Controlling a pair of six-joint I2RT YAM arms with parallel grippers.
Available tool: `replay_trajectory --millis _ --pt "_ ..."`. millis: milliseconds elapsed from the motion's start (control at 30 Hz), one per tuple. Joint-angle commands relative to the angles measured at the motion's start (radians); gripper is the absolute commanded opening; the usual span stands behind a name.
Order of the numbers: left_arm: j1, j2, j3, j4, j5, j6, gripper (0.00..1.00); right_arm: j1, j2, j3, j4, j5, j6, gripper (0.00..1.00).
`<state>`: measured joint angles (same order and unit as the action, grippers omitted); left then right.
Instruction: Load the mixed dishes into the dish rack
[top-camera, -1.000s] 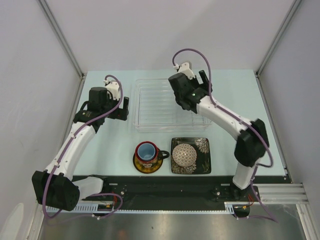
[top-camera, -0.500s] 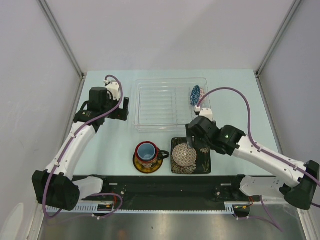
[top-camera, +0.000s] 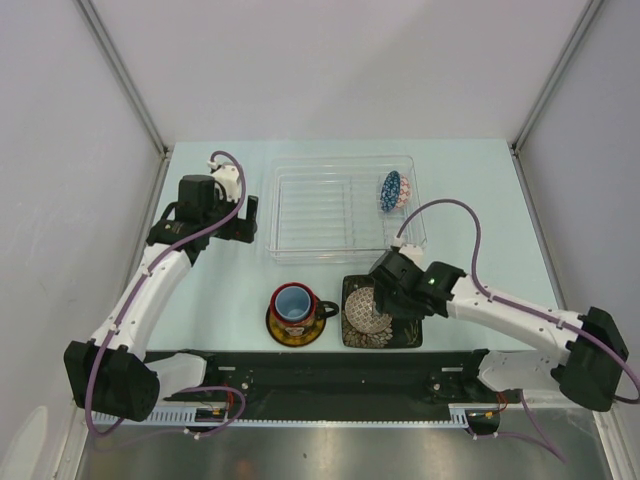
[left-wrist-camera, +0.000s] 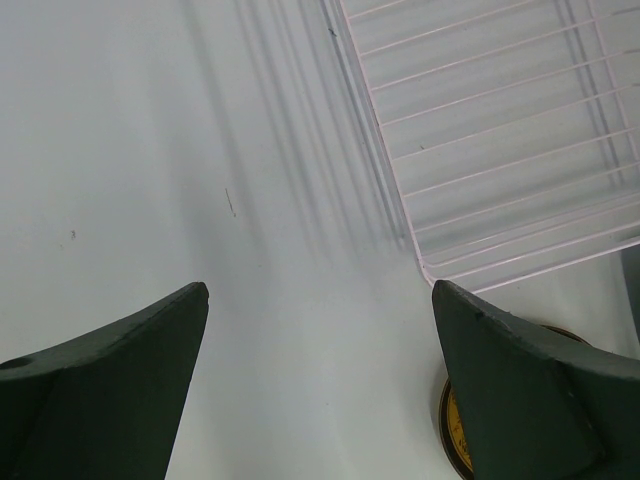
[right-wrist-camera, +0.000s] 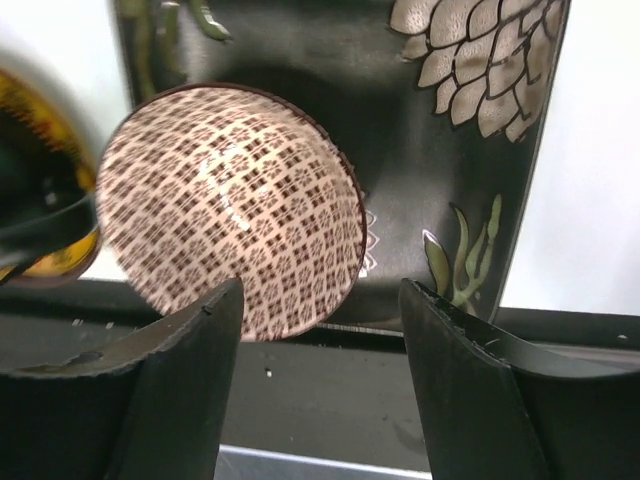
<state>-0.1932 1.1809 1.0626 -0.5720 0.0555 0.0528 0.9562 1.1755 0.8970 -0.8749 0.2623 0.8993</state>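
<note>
The see-through dish rack (top-camera: 330, 215) (left-wrist-camera: 500, 130) lies at the table's middle back. A small blue-patterned bowl (top-camera: 390, 190) stands on edge in its right end. In front, a red mug (top-camera: 294, 304), light blue inside, sits on the yellow saucer (top-camera: 296, 331) (left-wrist-camera: 455, 440) (right-wrist-camera: 22, 112). A pale brown-patterned bowl (top-camera: 362, 310) (right-wrist-camera: 230, 205) rests on the square black flowered plate (top-camera: 402, 322) (right-wrist-camera: 450, 150). My right gripper (top-camera: 384, 298) (right-wrist-camera: 320, 290) hovers open over that bowl's right rim, gripping nothing. My left gripper (top-camera: 247, 216) (left-wrist-camera: 320, 300) is open and empty, left of the rack.
A black base strip (top-camera: 330, 375) runs along the near edge just below the plate and saucer. Grey walls close in the table on the left, back and right.
My right arm swung from the rack's right end down to the front plate, leaving the blue-patterned bowl in the rack. Its jaws have narrowed. The left arm has not moved.
</note>
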Motion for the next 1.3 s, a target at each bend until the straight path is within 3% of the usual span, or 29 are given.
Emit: replay_trajectory --millis 0,200,400,700,733,933,1033,1267 --pt "0.008 -0.009 0.037 0.008 0.0 -0.01 0.99 0.003 0.065 -0.038 0.088 -0.009 0.075 0.67" --pt "0.006 -0.012 0.02 0.015 -0.008 -0.005 0.99 -0.014 0.137 -0.078 0.154 -0.026 0.069 0.63" --pt "0.006 -0.003 0.019 0.023 -0.002 -0.01 0.99 -0.05 0.167 -0.081 0.183 -0.052 0.056 0.48" --pt "0.006 -0.01 0.025 0.02 -0.003 -0.005 0.99 -0.056 0.153 -0.081 0.166 -0.041 0.069 0.1" --pt "0.006 -0.01 0.027 0.017 -0.002 -0.005 0.99 -0.056 0.136 -0.081 0.165 -0.034 0.07 0.0" --pt "0.006 -0.024 0.019 0.015 -0.005 -0.004 0.99 -0.04 0.01 -0.015 0.053 0.111 0.038 0.0" --pt "0.008 -0.024 0.014 0.018 -0.005 -0.005 0.99 -0.018 -0.023 0.121 -0.137 0.252 -0.005 0.0" --pt "0.006 -0.023 0.019 0.018 0.001 -0.013 0.99 0.026 0.081 0.509 -0.389 0.636 -0.117 0.0"
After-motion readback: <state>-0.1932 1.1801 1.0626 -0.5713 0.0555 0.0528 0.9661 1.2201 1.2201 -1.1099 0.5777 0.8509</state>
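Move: The brown patterned bowl's middle is about 6 cm to the left of the right hand, 2 cm ahead and 6 cm below, so the near-right rim is close under the fingers. It sits on the black tray, whose middle is some 3 cm left, 1 cm ahead and 8 cm down. The mug stands about 22 cm left, level fore and aft; the dish rack's middle is some 24 cm ahead and 10 cm left. From the left hand the bowl is about 15 cm back, 25 cm right and 16 cm below. Down first: the right hand sinks about 5 cm with part-open fingers, edges about a centimetre forward and shuts them on the bowl's right rim, pinching its wall. It then lifts the bowl off the tray, slowly at first and then fast, some 14 cm up from its low point, drifting forward towards the rack and slightly right as the fingertips swing outward about 20 degrees. ##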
